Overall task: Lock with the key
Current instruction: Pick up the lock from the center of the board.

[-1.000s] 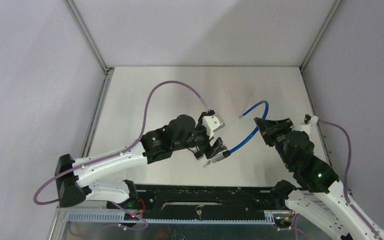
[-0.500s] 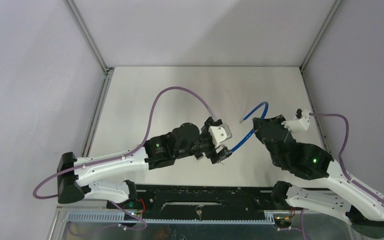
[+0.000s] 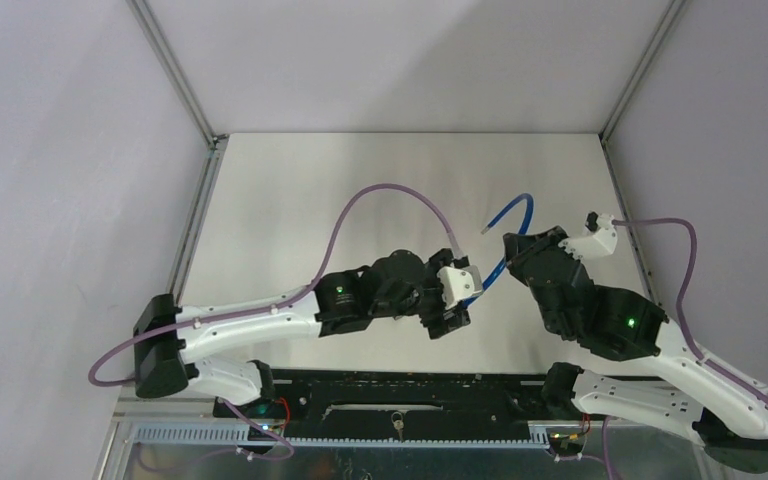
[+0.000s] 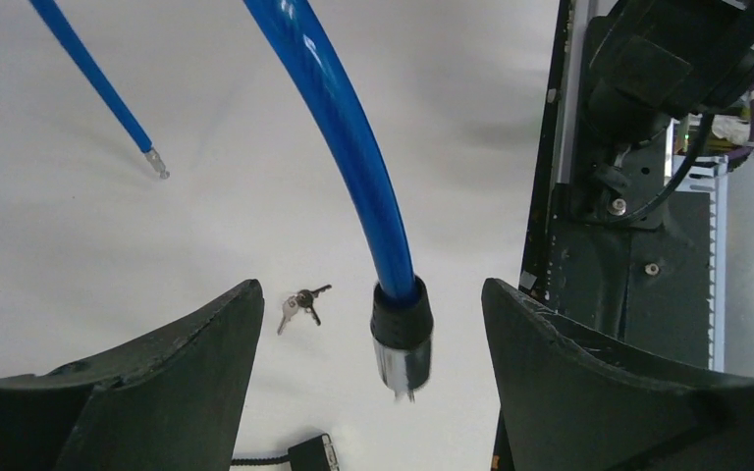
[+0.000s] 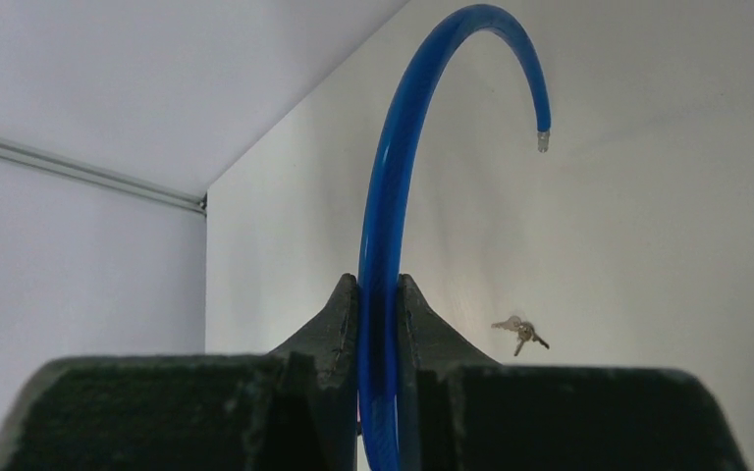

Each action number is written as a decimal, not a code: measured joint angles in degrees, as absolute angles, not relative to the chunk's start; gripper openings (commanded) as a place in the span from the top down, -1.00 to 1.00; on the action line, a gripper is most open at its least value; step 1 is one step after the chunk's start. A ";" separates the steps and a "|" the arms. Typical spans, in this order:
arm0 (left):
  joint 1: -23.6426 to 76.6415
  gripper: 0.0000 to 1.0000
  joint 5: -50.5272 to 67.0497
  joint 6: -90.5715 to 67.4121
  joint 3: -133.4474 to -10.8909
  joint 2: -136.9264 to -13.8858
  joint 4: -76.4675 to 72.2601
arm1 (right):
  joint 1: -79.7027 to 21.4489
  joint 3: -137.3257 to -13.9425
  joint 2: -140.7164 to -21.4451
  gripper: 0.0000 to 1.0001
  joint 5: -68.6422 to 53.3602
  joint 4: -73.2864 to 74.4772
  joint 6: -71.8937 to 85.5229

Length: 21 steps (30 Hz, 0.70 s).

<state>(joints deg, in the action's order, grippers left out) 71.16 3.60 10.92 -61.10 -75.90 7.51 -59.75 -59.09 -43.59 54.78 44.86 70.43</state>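
Note:
The blue cable lock (image 5: 385, 226) is pinched upright in my right gripper (image 5: 378, 283), which is shut on the cable. The cable arcs overhead to its bare metal tip (image 5: 542, 142). Its black-and-silver lock head (image 4: 401, 332) hangs off the table between the wide-open fingers of my left gripper (image 4: 371, 294), touching neither finger. A small bunch of keys (image 4: 301, 304) lies on the white table just left of the lock head, and the keys (image 5: 520, 332) also show in the right wrist view. In the top view, the left gripper (image 3: 452, 316) sits close to the right gripper (image 3: 509, 252) and hides the keys.
A small black tag on a cord (image 4: 309, 453) lies on the table below the keys. The black base rail (image 4: 628, 245) with the arm mounts runs along the near table edge (image 3: 410, 385). Purple cables (image 3: 390, 195) loop over both arms.
My left gripper has moved right, over the keys and around the hanging lock head. The right arm has turned, still holding the cable.

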 measured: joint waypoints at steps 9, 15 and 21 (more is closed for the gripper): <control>71.24 -0.52 -0.27 11.70 -66.28 -80.71 8.40 | -59.88 -58.98 -40.16 1.00 52.42 43.40 66.28; 71.42 -0.33 -6.28 12.16 -68.84 -83.48 8.27 | -59.75 -58.37 -37.12 1.00 50.41 41.28 63.75; 71.96 -0.26 -10.68 12.64 -69.12 -85.41 8.25 | -59.48 -57.47 -37.10 1.00 48.95 40.86 63.11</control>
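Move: The blue cable's silver plug, with its black collar, hangs about 3 cm below the left hand point and 2 cm to its right, level with it front to back. The right gripper pinching the cable is some 8 cm ahead, 7 cm right and 7 cm above the left hand point; the keys lie roughly 7 cm ahead, 3 cm right and 22 cm below it. From the right hand, the plug is about 8 cm back, 5 cm left and 10 cm down. Bring the left gripper forward about 5 cm and a little to the right, following the hanging plug and turning some 12 degrees counter-clockwise, while its wide-open fingers close by roughly a quarter around the collar without shutting. With the right gripper keep the pinch on the blue cable and ease it up and back, a centimetre or two each. ##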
